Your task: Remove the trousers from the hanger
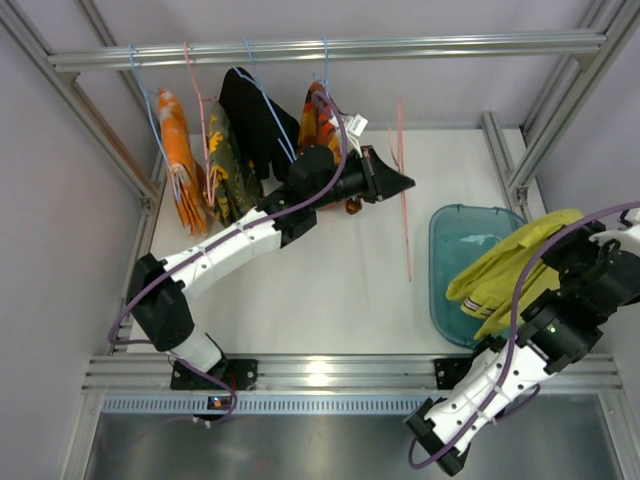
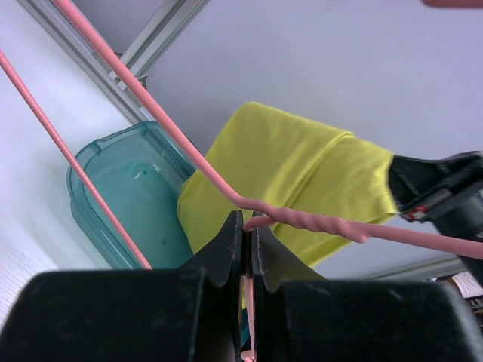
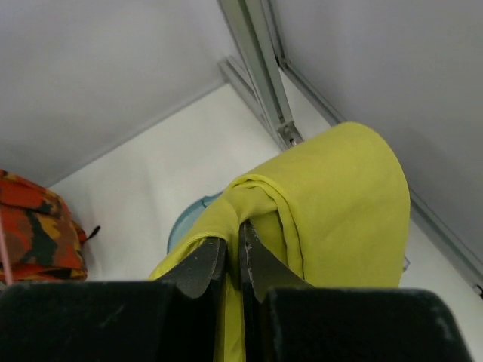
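Note:
The yellow-green trousers (image 1: 512,268) hang bunched from my right gripper (image 3: 232,235), which is shut on a fold of the cloth above the teal bin (image 1: 447,262). They are off the hanger. In the top view the cloth hides that gripper's fingers. The bare pink wire hanger (image 1: 404,195) hangs down from my left gripper (image 1: 402,183), held over the table's middle. In the left wrist view that gripper (image 2: 247,222) is shut on the hanger (image 2: 317,224) just below its twisted neck, with the trousers (image 2: 287,162) and the bin (image 2: 128,192) beyond.
A metal rail (image 1: 400,47) at the back carries several hangers with garments: orange (image 1: 178,160), camouflage (image 1: 225,165), black (image 1: 255,110) and orange-patterned (image 1: 318,118). Aluminium frame posts (image 1: 500,150) stand at the right and left of the white table.

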Controlling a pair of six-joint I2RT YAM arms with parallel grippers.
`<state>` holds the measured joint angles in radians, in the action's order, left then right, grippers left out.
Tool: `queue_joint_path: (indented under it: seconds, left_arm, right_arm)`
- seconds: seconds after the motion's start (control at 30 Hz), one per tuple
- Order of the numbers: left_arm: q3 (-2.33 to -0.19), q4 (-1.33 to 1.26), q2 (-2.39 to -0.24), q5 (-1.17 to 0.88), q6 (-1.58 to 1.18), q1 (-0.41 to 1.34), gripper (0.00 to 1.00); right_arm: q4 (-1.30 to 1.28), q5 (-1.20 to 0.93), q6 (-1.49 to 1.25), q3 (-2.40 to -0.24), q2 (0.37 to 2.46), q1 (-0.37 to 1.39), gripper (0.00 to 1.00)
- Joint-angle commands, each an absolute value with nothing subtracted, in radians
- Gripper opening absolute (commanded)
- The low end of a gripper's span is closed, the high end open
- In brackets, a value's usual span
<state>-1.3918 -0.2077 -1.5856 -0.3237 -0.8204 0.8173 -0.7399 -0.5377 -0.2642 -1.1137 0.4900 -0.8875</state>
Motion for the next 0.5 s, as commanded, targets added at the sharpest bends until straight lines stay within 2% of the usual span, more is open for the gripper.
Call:
queue_joint_path:
  seconds: [0.0,0.23,0.33,0.47]
  left_arm:
    - [-1.431,-0.250,-1.548,-0.327,-0.810,0.810,0.00]
    - [-1.453,-0.249,-1.566,-0.359,-0.798,0.811,0.00]
    - [-1.454,-0.250,-1.575,-0.373,-0.799,0.811,0.00]
    - [-1.463,-0.250,-1.583,-0.380,-0.793,0.811,0.00]
  right_arm:
    - [-0.648,-0.509,-0.227,-1.016,0.488,-0.888,0.00]
    - [-0.424,-0.560,-0.320,-0.833,0.520,-0.874,0.00]
    - [-0.316,-0.564,-0.380,-0.785,0.543,-0.830,0.00]
    - [-0.258,-0.496,-0.434,-0.750,0.597,-0.688,0.00]
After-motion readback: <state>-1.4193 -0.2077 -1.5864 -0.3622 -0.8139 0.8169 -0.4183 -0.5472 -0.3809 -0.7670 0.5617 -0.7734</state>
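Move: My right hand holds the yellow trousers, which hang about 5 cm to its left and 12 cm below. The teal bin's middle is roughly 5 cm ahead, 7 cm left and 33 cm down. The frame post's foot stands about 22 cm ahead and 2 cm right, 34 cm down; the pink hanger is 10 cm ahead and 28 cm left, near hand height. From my left hand the bin is some 21 cm right, 6 cm back and 33 cm below. Keeping the trousers pinched in my shut right fingers, I drop that hand quickly by about 8 cm, easing slightly right, then level off and swing it forward some 5 cm to carry the cloth over the bin, with the hand's left side rolling up about 10 degrees. My left hand keeps its grip on the empty pink hanger. ##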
